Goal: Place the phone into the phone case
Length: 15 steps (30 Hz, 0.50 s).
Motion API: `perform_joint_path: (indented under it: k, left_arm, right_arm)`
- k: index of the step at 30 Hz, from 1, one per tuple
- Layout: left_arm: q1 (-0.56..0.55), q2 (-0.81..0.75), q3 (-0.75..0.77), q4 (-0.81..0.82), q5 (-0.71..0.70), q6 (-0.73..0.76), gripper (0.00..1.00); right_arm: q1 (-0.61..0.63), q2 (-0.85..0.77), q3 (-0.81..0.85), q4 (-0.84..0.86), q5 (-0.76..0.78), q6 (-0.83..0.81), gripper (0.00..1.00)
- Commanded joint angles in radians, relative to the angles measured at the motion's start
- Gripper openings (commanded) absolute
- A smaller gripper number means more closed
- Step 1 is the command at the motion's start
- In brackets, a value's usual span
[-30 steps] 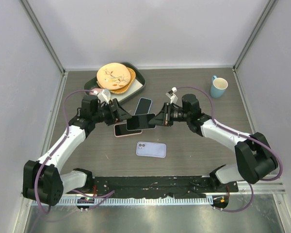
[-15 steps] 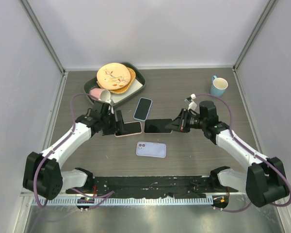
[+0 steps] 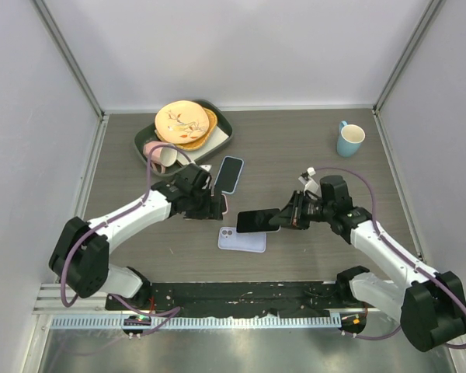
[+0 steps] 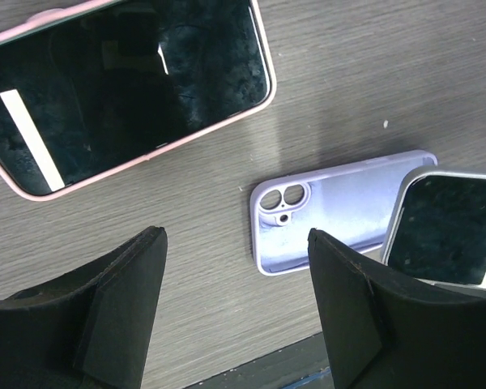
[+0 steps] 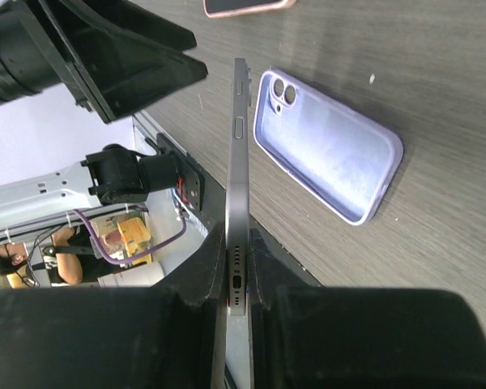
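The lavender phone case (image 3: pixel 242 240) lies open side up on the table near the front middle; it also shows in the left wrist view (image 4: pixel 332 211) and the right wrist view (image 5: pixel 328 146). My right gripper (image 3: pixel 283 219) is shut on a black phone (image 3: pixel 258 221) by its end and holds it above the case's right end, clear of it. The right wrist view shows the phone (image 5: pixel 239 186) edge-on between the fingers (image 5: pixel 202 275). My left gripper (image 3: pixel 213 206) is open and empty, hovering just left of the case (image 4: pixel 239 300).
A pink-cased phone (image 4: pixel 130 89) lies under my left gripper. A blue-cased phone (image 3: pixel 230 173) lies behind it. A dark tray (image 3: pixel 224 132) with plates and a pink cup (image 3: pixel 161 153) stands at the back left. A blue mug (image 3: pixel 349 138) stands at the back right.
My right gripper carried the black phone toward the front, over the case. My left gripper stayed open and moved right, over the pink phone.
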Motion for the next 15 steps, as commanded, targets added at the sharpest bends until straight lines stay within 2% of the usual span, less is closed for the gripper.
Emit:
perform_joint_path:
  k: [1, 8, 15]
  left_arm:
    - [0.003, -0.028, 0.032, 0.011, -0.053, 0.011, 0.74]
    - [0.003, -0.077, -0.013, 0.040, -0.016, 0.021, 0.74]
    - [0.003, -0.119, -0.056, 0.057, -0.016, 0.010, 0.74]
  right_arm:
    - [0.080, -0.034, -0.021, 0.069, 0.031, 0.078, 0.01]
    - [0.203, 0.025, -0.047, 0.273, 0.097, 0.181, 0.01]
    - [0.240, 0.143, 0.000, 0.290, 0.127, 0.151, 0.01]
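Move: The right hand holds the phone by its right end. The middle of the lilac case lies about 10 cm to that hand's left, 6 cm nearer the base and some 13 cm below. The pink case with its phone is roughly 21 cm to the left and 4 cm ahead, and the blue case with its phone is about 14 cm left and 13 cm ahead. From the left hand, the lilac case's middle is about 10 cm right, 8 cm back and 8 cm below. Still pinching the phone at its right end, the right hand carries it level-faced towards the lilac case: some 4 cm left, 3 cm down and 3 cm back. The backward part is done just past halfway, while left and down go on to the end; the wrist barely turns and the grip doesn't open. The left hand, open, only eases up about 1 cm. ##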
